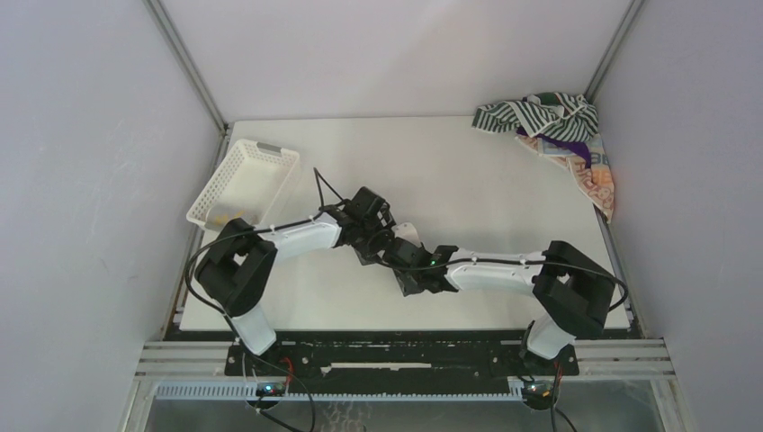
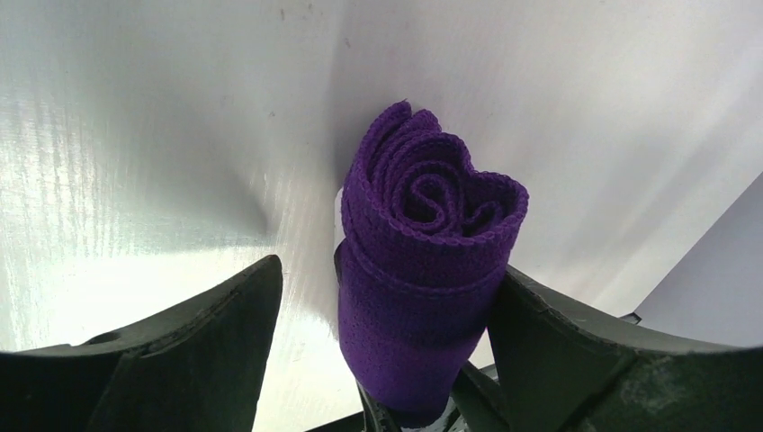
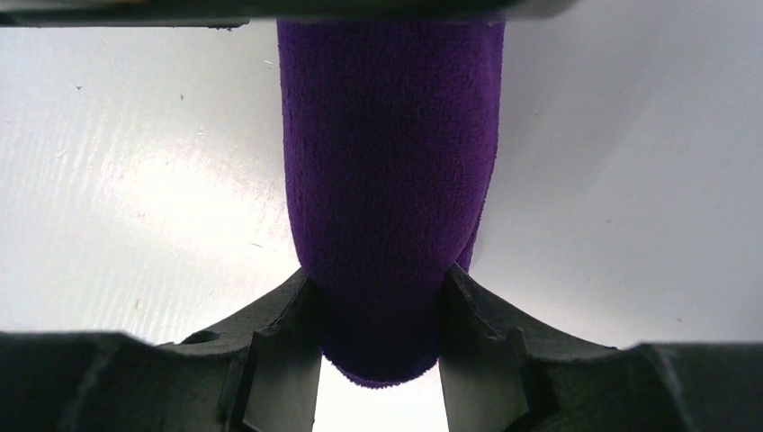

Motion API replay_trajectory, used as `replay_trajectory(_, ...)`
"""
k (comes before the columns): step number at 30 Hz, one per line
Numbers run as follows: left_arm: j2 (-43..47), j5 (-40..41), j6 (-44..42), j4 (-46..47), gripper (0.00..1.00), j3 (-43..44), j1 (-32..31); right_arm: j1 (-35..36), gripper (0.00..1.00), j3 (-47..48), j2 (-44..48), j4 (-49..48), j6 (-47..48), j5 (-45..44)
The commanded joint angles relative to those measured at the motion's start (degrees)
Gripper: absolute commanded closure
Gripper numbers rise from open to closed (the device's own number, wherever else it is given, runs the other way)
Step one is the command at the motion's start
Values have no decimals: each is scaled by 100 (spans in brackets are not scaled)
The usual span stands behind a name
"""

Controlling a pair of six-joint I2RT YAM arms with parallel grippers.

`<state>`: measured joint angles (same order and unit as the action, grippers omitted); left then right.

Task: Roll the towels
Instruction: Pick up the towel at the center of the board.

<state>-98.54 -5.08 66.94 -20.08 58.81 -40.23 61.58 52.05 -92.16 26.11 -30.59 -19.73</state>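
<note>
A purple towel (image 2: pixel 423 252), rolled into a tight spiral, stands between the fingers of my left gripper (image 2: pixel 387 270). That gripper is open: its left finger stands clear of the roll and its right finger lies against it. The same purple towel (image 3: pixel 387 180) has its lower end pinched by my right gripper (image 3: pixel 376 274), both jaws pressed on it. From above, the left gripper (image 1: pixel 373 236) and the right gripper (image 1: pixel 407 263) meet mid-table and hide the roll. A green-and-white striped towel (image 1: pixel 531 112) and an orange-beige patterned towel (image 1: pixel 596 175) lie heaped at the back right corner.
A white lattice basket (image 1: pixel 225 193) stands tilted at the left edge of the table. A purple fold (image 1: pixel 572 147) shows within the back right heap. Grey walls close in the table on three sides.
</note>
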Motion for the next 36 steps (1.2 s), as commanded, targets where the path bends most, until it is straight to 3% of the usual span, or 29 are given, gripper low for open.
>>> replay_trajectory(1,94,1,59,-83,16,-33,9,-256,57,-367,166,-549,-53,1120)
replay_trajectory(11,-220,-370,415,408,16,-168,-186,-982,58,-941,292,-1554,-332,2574)
replay_trajectory(17,-464,-400,448,482,23,-168,-290,-1187,58,-1013,230,-1677,-366,2781)
replay_trajectory(22,-648,-479,531,623,34,-303,-407,-1251,58,-1017,171,-1747,-411,2807)
replay_trajectory(27,-661,-525,687,822,55,-518,-460,-1336,56,-1031,301,-1784,-402,2751)
replay_trajectory(32,-498,-391,647,794,77,-513,-448,-1387,38,-1008,643,-1751,-299,2691)
replay_trajectory(36,-235,-357,620,786,83,-542,-311,-1401,20,-947,1344,-1569,-71,2609)
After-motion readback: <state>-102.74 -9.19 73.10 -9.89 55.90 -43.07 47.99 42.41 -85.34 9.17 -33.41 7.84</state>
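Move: Just right of the open left hand, the rolled purple towel has its middle about 5 cm to that hand's right, 1 cm nearer the base and 2 cm lower. The right hand already grips its near end, so the middle lies some 4 cm ahead, 1 cm left and level. The white basket is about 32 cm left and 17 cm ahead of the left hand; the striped towel is roughly 33 cm right and 38 cm ahead of the right hand. Keeping its grip on the roll's near end, the right hand rolls nearly 30 degrees, fingertips swinging left, and shifts about 2 cm left. Meanwhile the left hand reaches about 3.5 cm right, sinks 2 cm and comes slightly back, then closes on the roll's middle. With that pinch set, the right fingers open and start to rise off the near end. ##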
